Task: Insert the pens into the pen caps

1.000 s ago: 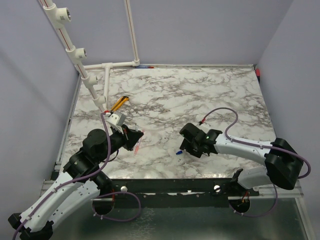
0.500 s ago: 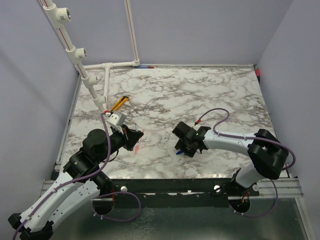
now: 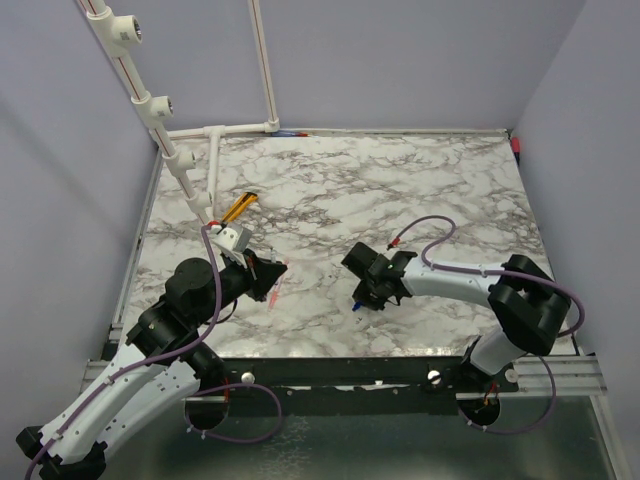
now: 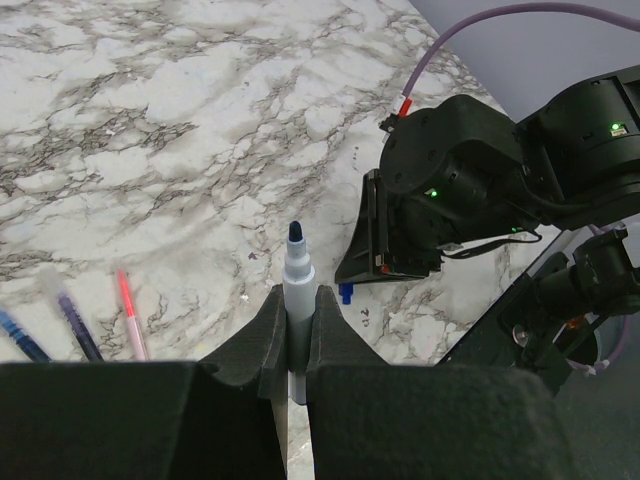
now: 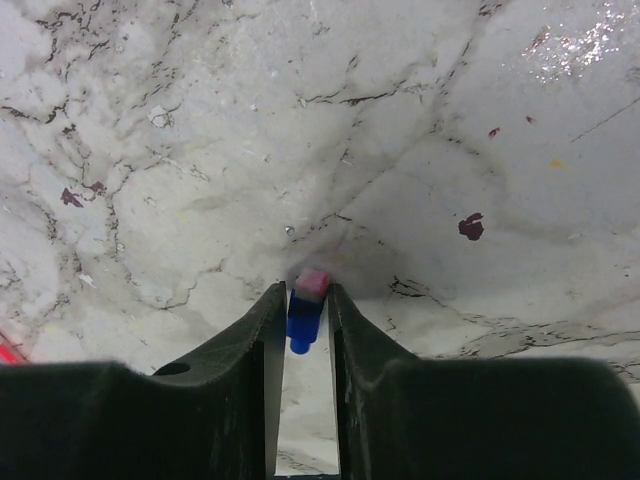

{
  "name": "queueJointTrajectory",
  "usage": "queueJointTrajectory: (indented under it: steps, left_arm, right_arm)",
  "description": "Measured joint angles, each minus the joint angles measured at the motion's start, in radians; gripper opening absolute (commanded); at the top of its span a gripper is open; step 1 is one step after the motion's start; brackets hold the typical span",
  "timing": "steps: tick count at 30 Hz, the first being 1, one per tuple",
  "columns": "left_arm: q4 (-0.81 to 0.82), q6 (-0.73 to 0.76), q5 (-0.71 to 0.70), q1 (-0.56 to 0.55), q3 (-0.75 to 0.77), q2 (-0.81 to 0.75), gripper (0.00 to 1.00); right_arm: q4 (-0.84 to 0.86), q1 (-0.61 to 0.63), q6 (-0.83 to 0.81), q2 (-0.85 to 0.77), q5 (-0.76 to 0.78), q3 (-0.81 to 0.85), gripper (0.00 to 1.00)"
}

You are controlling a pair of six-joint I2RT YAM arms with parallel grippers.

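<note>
My left gripper [image 4: 297, 302] is shut on a whitish pen [image 4: 296, 268] whose dark blue tip points up and away from the camera, toward the right arm. In the top view this gripper [image 3: 268, 271] hangs over the table's near left. My right gripper [image 5: 305, 297] is down at the marble, its fingers still closing around a small blue pen cap [image 5: 303, 315] with a pink end; the cap nearly fills the gap and still touches the table. From above, the cap [image 3: 357, 304] peeks out under the right gripper [image 3: 364, 296]. A red-pink pen [image 4: 131, 325] and a dark blue pen [image 4: 78, 327] lie on the table at the left.
A yellow-and-black flat tool [image 3: 238, 207] lies at the back left beside a white pipe frame [image 3: 215, 160]. Purple cables loop off both arms. A further blue stick [image 4: 20, 335] lies at the left edge of the left wrist view.
The right arm slid left over the blue cap and its jaws closed in round it. The left arm and its pen have stayed still.
</note>
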Motion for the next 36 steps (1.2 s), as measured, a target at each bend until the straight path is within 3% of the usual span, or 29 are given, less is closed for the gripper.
queueJointTrajectory:
  steps: [5,19,28,36]
  left_arm:
    - [0.000,0.000,0.000,0.000,0.000,0.003,0.00]
    - [0.000,0.000,0.001,0.000,0.000,0.023,0.00]
    - [0.011,0.002,0.070,0.000,-0.002,0.040,0.00]
    - [0.146,-0.037,0.265,0.000,-0.062,0.097,0.00]
  right_arm:
    - [-0.011,0.000,-0.040,0.019,0.002,0.020,0.01]
    - [-0.069,0.000,-0.256,0.019,0.078,0.079,0.00]
    - [-0.034,0.000,-0.472,-0.192,0.108,0.106,0.00]
    - [0.133,0.000,-0.726,-0.406,0.076,0.107,0.01]
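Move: The blue pen cap lies on the table right between my right hand's half-open fingers, its middle about 1 cm below. The red pen lies some 17 cm to the left and 3 cm farther out, with the dark pen about 3 cm beyond it on the left. From my left hand, which already holds the white pen tip-up, the cap is roughly 15 cm to the right, 1 cm ahead and 23 cm down. I shut my right fingers on the blue cap, pinching it, then ease forward and lift it about 18 cm, some 4 cm forward in all, swinging the fingers up from pointing down towards forward and turning counter-clockwise. Late on, my left hand keeps its grip on the white pen and goes about 4 cm right and a little back and down, turning clockwise, so pen and cap draw nearer. ##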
